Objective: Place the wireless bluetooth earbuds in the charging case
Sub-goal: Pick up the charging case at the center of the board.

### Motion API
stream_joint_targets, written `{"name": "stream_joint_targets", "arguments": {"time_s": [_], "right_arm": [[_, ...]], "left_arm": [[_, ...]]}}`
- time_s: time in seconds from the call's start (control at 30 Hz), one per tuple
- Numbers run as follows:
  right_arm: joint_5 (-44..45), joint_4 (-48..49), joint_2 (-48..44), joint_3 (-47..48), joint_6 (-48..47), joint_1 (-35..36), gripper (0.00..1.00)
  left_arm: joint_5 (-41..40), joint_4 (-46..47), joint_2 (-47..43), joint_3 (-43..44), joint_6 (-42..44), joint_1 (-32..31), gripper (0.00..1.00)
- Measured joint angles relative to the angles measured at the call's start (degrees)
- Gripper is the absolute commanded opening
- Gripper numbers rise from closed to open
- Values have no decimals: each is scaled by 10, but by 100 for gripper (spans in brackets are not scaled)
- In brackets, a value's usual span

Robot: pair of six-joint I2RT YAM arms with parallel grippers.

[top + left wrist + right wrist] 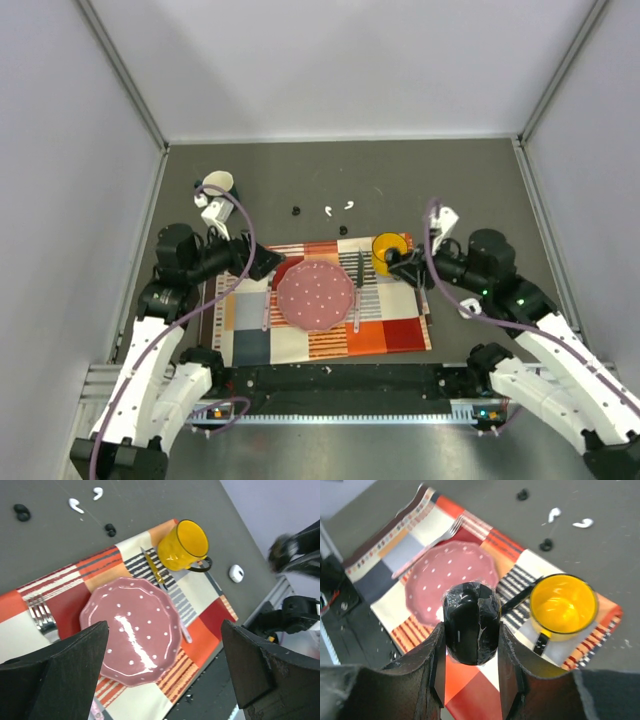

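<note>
The two white earbuds (328, 211) (348, 204) lie side by side on the dark table beyond the placemat; the left wrist view shows them at the top (76, 505) (98, 493), the right wrist view at the upper right (553, 514) (583, 523). The white charging case (236, 573) sits on the table just right of the yellow mug; I cannot pick it out in the top view. My right gripper (400, 268) (471, 630) is shut on a black oval object (471, 622), over the placemat by the mug. My left gripper (268, 262) (164, 627) stands wide open and empty above the plate's left side.
A checked placemat (390, 335) carries a pink dotted plate (314, 295), a yellow mug (389, 253), a fork (266, 305) and a knife (358, 285). Tiny black bits (296, 210) (343, 230) lie near the earbuds. A dark green mug with a white inside (217, 183) stands at the back left.
</note>
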Motion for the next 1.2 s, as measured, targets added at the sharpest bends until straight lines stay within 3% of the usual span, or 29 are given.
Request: {"name": "stream_joint_targets", "arguments": {"time_s": [0.17,0.37,0.53,0.93,1.2], "right_arm": [[83,0,74,10,-61,139,0],[166,23,144,23,-122,227,0],[197,64,150,23,-157,261,0],[199,111,149,23,-181,279,0],[193,115,149,23,-182,279,0]], "left_arm": [[-17,8,-2,5,-20,-50,99],[-97,12,30,31,-31,-188,99],[-146,34,71,36,-54,-259,98],[-220,122,171,47,-117,-355,88],[-236,160,220,75,-137,-392,61]]}}
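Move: The black charging case is already in the right fingers, poking slightly past their tips; from the open left hand it lies about 27 cm to the right, roughly level in height and reach. The left gripper is thus some 28 cm left of the right hand. On the table some 22 cm below, the pink plate's middle is about 10 cm right and 1 cm ahead of the left hand; the yellow mug stands 11 cm ahead of the right hand, neither left nor right. The charging case, kept in the right fingers, is carried about 9 cm left towards the left gripper, dipping then partly rising again as that wrist rolls, and is then held nearly still. The left hand comes in about 16 cm to the right, turning slightly clockwise, and late on begins closing its wide-open fingers about the case; contact can't be made out. ##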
